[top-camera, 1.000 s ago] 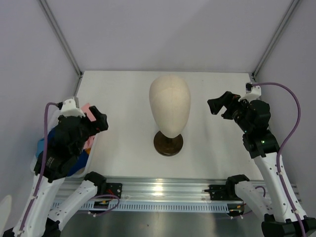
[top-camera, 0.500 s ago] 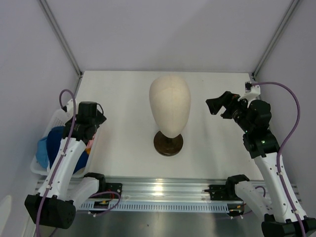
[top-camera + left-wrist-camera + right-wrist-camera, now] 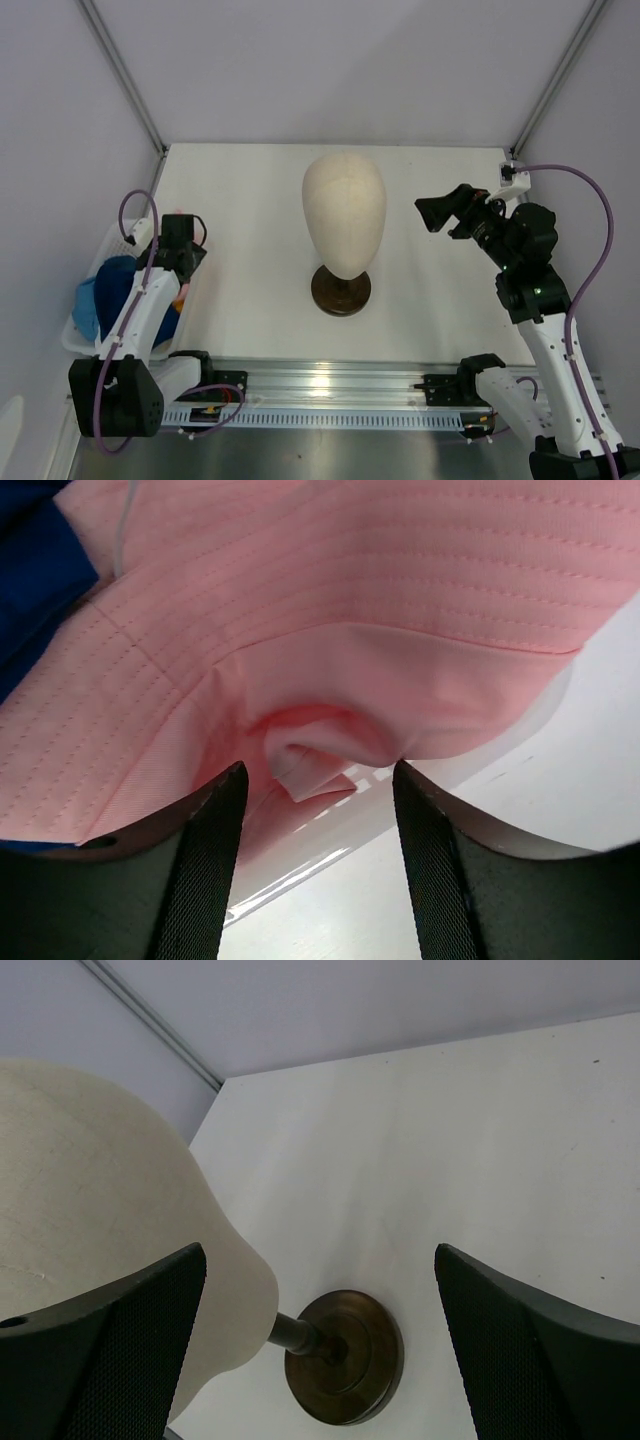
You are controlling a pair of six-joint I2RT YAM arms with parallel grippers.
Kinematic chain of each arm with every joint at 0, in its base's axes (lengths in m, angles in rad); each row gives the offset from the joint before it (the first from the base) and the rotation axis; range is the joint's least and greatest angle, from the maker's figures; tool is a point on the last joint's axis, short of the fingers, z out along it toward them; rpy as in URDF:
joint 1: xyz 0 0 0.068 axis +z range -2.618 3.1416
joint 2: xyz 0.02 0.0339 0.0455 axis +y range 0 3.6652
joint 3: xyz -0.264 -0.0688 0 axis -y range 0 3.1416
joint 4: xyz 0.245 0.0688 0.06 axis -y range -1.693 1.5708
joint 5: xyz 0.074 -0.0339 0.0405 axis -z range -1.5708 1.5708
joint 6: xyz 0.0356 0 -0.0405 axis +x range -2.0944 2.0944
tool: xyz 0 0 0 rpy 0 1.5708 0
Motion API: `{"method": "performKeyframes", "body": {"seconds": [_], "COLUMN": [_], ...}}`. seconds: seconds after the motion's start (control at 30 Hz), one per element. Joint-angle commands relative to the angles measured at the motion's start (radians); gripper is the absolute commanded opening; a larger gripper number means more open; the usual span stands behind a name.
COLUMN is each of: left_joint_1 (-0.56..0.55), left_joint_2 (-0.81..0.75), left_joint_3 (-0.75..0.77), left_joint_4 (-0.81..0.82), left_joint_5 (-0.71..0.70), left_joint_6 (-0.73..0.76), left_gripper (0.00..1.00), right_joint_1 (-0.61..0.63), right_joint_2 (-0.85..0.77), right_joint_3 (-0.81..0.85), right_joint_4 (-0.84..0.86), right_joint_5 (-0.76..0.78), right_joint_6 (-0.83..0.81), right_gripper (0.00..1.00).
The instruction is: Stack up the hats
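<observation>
The hats lie in a white basket (image 3: 75,338) at the table's left edge. A light blue hat (image 3: 108,288) shows there in the top view, with a bit of yellow-orange (image 3: 181,298) beside the navy one. My left gripper (image 3: 180,240) dips over the basket's near-table side. In the left wrist view the pink hat (image 3: 380,590) fills the upper frame, with navy blue fabric (image 3: 35,580) at the upper left. A fold of the pink brim hangs between my left gripper's (image 3: 318,772) fingertips, whose jaws stand apart. My right gripper (image 3: 440,212) hovers open right of the mannequin head.
The cream mannequin head (image 3: 344,212) on its dark round base (image 3: 340,290) stands mid-table; the right wrist view shows the head (image 3: 90,1210) to the left and the base (image 3: 345,1355) ahead of my right gripper (image 3: 320,1250). Walls enclose the table.
My left arm has swung down and back toward the basket, and its jaws have narrowed around the pink fold. The right arm has barely moved.
</observation>
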Motion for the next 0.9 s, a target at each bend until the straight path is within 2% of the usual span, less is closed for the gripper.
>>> {"method": "performKeyframes", "body": {"seconds": [0.0,0.07,0.17,0.2,0.27,0.3,0.43,0.53,0.6,0.67,0.7,0.77,0.87], "left_joint_1": [0.007,0.007,0.008,0.007,0.011,0.014,0.034,0.036,0.036,0.034,0.036,0.036,0.036], "left_joint_2": [-0.010,-0.012,-0.009,-0.004,0.001,-0.001,-0.041,-0.126,-0.246,-0.335,-0.351,-0.351,-0.317], "left_joint_3": [0.001,-0.002,-0.014,-0.018,-0.019,-0.019,-0.005,0.037,0.067,0.103,0.192,0.269,0.519], "left_joint_4": [0.074,0.103,0.137,0.145,0.145,0.140,0.125,0.162,0.256,0.278,0.269,0.231,0.160], "left_joint_5": [0.034,0.053,0.070,0.071,0.070,0.070,0.096,0.186,0.322,0.384,0.437,0.493,0.675], "left_joint_6": [0.004,0.025,0.038,0.038,0.033,0.026,0.029,0.088,0.179,0.237,0.259,0.329,0.374], "left_gripper": [0.63,0.59,0.46,0.34,0.22,0.02,0.01,0.01,0.01,0.01,0.01,0.01,0.01], "right_joint_1": [0.002,0.002,0.002,0.001,0.001,0.002,0.002,0.001,-0.001,-0.001,-0.001,-0.001,0.001], "right_joint_2": [-0.031,-0.035,-0.043,-0.045,-0.049,-0.051,-0.065,-0.091,-0.106,-0.105,-0.100,-0.098,-0.101], "right_joint_3": [0.033,0.033,0.035,0.036,0.039,0.041,0.064,0.078,0.088,0.110,0.136,0.150,0.147], "right_joint_4": [0.030,0.027,0.025,0.024,0.019,0.014,-0.045,-0.068,-0.068,-0.088,-0.099,-0.110,-0.072], "right_joint_5": [0.007,0.019,0.033,0.034,0.039,0.041,0.076,0.136,0.160,0.163,0.165,0.157,0.137], "right_joint_6": [0.009,0.006,0.006,0.006,0.005,0.000,-0.038,-0.053,-0.058,-0.066,-0.066,-0.057,-0.037], "right_gripper": [0.99,0.99,1.00,0.99,0.99,0.99,0.99,1.00,0.99,0.99,0.99,0.99,0.99]}}
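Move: The pink hat lies in the basket right at the left hand, its middle about 4 cm ahead, 5 cm to the left and 3 cm below, with a fold of it between the half-open fingers. The navy hat is about 12 cm left of that hand and 7 cm back, the light-blue hat some 21 cm left and 8 cm back, both about 5 cm lower. From the right hand the pink hat is roughly 59 cm left, 2 cm ahead and 27 cm down. The left hand eases forward under 2 cm over the near right edge of the pink hat while its part-open fingers shut all the way, waits briefly, then shoots up some 25 cm out of the basket and about 6 cm to the right, the wrist swinging from pointing down towards level (about 40 degrees) and turning clockwise. Meanwhile the right hand, wide open and empty beside the mannequin head, rises about 5 cm and draws back and to the right by some 3 cm each. ##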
